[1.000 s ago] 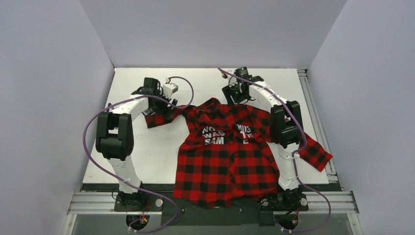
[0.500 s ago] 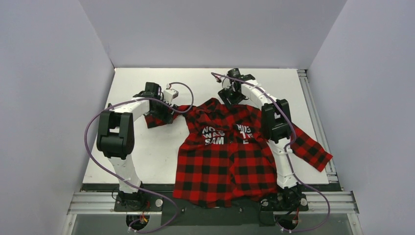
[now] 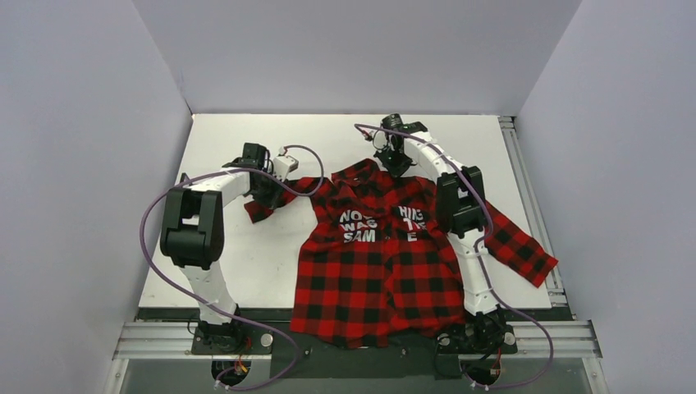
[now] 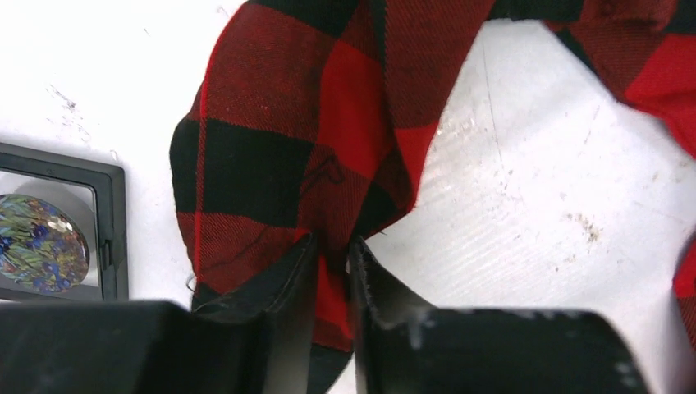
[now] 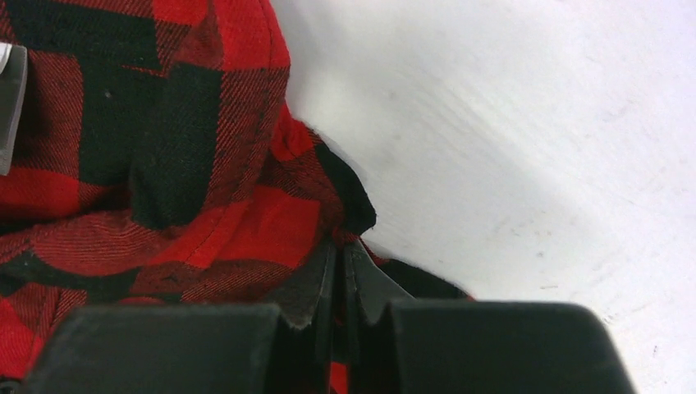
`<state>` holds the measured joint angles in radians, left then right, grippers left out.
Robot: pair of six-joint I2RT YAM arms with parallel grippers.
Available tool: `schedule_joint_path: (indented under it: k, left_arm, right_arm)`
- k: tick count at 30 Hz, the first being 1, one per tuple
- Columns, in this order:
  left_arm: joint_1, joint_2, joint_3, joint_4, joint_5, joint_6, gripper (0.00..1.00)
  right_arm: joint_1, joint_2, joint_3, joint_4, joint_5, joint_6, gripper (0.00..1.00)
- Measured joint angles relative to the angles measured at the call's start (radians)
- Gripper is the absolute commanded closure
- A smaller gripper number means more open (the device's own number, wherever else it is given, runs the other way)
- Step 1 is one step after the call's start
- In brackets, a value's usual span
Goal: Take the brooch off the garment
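Observation:
The garment [image 3: 377, 271], a red-and-black check shirt with white letters, lies flat on the white table, collar at the far end. My left gripper [image 3: 264, 187] is down on its left sleeve. In the left wrist view a fold of the sleeve [image 4: 271, 148] sits pinched between the jaws of the left gripper [image 4: 332, 246]. My right gripper [image 3: 400, 168] is at the collar's far edge. In the right wrist view that right gripper [image 5: 340, 250] is shut on the cloth edge [image 5: 164, 164]. The brooch is visible at the left edge of the left wrist view.
A black-framed case [image 4: 111, 230] holding a round multicoloured disc [image 4: 41, 242] lies on the table just left of the sleeve. The right sleeve [image 3: 525, 250] reaches toward the table's right edge. Grey walls enclose the table on three sides.
Both grippers have closed on the cloth. The right gripper first turned slightly at the collar. The left sleeve has bunched up under the left gripper.

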<state>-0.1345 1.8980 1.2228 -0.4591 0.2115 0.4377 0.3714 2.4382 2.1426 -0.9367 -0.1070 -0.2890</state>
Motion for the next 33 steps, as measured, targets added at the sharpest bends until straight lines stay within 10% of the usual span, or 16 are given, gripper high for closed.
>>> schedule_joint_path:
  k: [33]
  left_arm:
    - [0.232,-0.122,0.041,-0.286,0.04,-0.165,1.0]
  right_arm:
    - [-0.34,-0.041,-0.08,0.142,0.199,0.016,1.0]
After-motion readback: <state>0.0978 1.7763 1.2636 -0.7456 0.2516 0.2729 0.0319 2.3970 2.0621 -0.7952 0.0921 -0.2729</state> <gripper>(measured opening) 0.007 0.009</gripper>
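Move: Just over the table, the right hand already pinches the shirt's back shoulder; the clear spot where that shoulder goes lies about 20 cm to its right and 5 cm ahead, with the collar some 14 cm to its left, roughly level. The left hand, nearly shut on the sleeve near the cuff, has its clear spot about 8 cm left and 4 cm back; the case with the round brooch sits some 8 cm ahead and 10 cm left. Dragging the pinched shoulder quickly along the table, the right hand sweeps about 20 cm right and a little forward, turning some 25 degrees clockwise, then holds there. The left fingers finish closing on the sleeve, pull it back about 7 cm and lift it, then swing left and slightly forward while turning counter-clockwise, keeping hold. ##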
